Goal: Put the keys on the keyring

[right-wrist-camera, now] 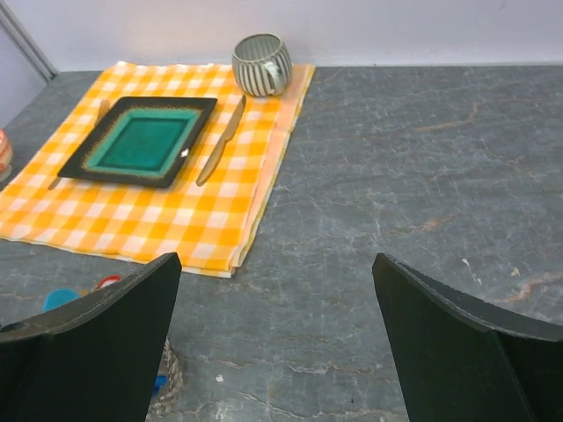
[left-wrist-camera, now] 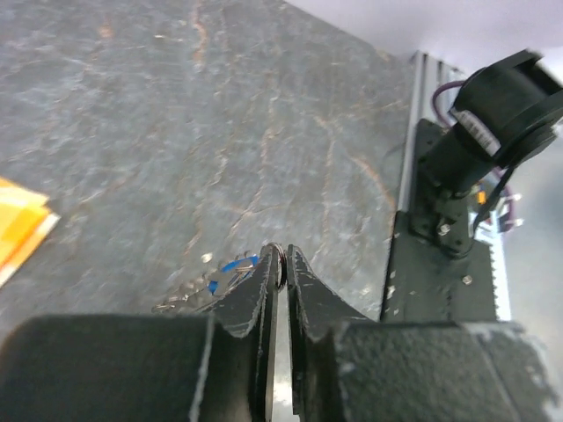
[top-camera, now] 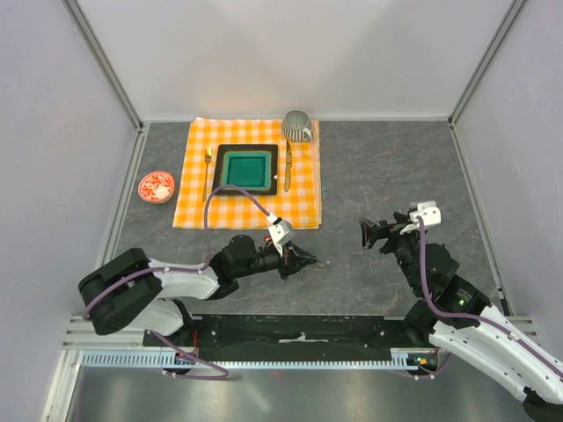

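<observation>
My left gripper reaches low over the grey table near its front middle. In the left wrist view its jaws stand almost together, with a thin dark metal ring pinched at the tips. Just left of them lie a blue tag of the keys and a silvery chain, the keyring. My right gripper hovers to the right, wide open and holding nothing. Beside its left finger show the keyring chain, a blue tag and a red tag.
An orange checked cloth lies at the back with a green square plate, a gold fork, a knife and a striped cup. A small red bowl sits left of it. The arms' base rail runs along the front.
</observation>
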Motion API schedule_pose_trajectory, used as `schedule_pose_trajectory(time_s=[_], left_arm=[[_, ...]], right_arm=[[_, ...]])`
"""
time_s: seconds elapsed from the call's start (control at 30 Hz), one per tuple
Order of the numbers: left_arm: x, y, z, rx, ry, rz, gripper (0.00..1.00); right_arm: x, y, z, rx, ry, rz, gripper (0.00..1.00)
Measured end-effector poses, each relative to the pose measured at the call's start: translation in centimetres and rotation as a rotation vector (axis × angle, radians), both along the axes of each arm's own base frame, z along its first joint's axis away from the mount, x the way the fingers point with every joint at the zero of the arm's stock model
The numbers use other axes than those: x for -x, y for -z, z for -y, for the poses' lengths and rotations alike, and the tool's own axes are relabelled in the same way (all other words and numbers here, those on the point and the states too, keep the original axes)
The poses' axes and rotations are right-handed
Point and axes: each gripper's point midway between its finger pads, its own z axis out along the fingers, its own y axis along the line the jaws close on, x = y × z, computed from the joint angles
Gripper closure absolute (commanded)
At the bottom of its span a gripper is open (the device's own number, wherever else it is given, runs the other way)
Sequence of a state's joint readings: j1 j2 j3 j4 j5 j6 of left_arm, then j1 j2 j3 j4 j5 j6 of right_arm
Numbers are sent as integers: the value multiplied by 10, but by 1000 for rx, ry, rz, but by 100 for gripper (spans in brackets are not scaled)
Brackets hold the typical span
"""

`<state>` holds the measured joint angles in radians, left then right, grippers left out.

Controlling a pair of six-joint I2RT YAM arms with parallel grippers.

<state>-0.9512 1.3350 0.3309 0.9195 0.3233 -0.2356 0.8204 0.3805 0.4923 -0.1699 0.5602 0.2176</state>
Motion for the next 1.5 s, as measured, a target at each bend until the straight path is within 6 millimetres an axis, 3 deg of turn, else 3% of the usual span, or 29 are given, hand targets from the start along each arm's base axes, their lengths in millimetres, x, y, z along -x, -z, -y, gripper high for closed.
schedule_pose_trajectory(time_s=[0.13,0.33,0.47,0.5,0.53,0.6,0.67,0.7,0.83,0.93,1.03,1.17,1.33,1.5], left_arm=[[10,-2,19,59,36,-84,71],[11,10,16,73,-12,-184,46],[-4,15,5,19,-113,-222,37],[-11,9,3,10,-146,-221,33],[-19,1,2,7,-178,-217,22],[-36,-19,-4,19,-246,-197,15],[-55,-39,-22,35,-343,-188,2],[-65,-48,-35,39,-399,-186,0],[-99,-66,-93,27,-650,-245,1],[-106,-70,-136,8,-809,-286,1],[-93,-85,-174,8,-920,-271,1],[-72,-128,-216,88,-1022,-204,1],[-33,-182,-274,266,-1113,-69,1],[-9,-194,-310,343,-1178,13,1]], right_arm=[[-1,10,8,20,46,-37,2],[0,13,20,29,106,-71,2],[4,8,32,13,150,-65,2],[5,5,36,5,163,-62,2],[7,3,40,-3,175,-60,2],[10,-4,50,-28,208,-51,2],[15,-12,59,-64,240,-39,2],[17,-17,66,-86,259,-28,2],[30,-37,92,-167,326,17,2],[43,-52,116,-224,381,61,2],[54,-61,132,-253,408,92,2],[63,-60,146,-262,430,102,2],[64,-56,147,-241,431,89,2],[64,-53,147,-227,432,81,2]])
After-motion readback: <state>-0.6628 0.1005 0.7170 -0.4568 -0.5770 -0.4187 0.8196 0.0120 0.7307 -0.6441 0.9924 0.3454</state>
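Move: The keyring with its keys hangs or trails from the left fingertips. Its middle is some 10 cm below the left hand, about 2 cm ahead and 3 cm to the left. The placemat's near right corner is about 11 cm ahead of the left hand and 3 cm to its right; the plate is some 31 cm ahead and 18 cm to the left. From the right hand, the keyring is about 18 cm to the left, 2 cm back and 22 cm below. Ease the left gripper slightly right and down, spread its fingers wide to let go of the keyring, then swing it forward and up before sweeping it about 30 cm left and well up, drawing back level with its start and turning roughly 70 degrees counter-clockwise to face forward. Meanwhile take the empty, still-open right gripper some 15 cm right, away from the keyring, slightly back and up, turning clockwise. ##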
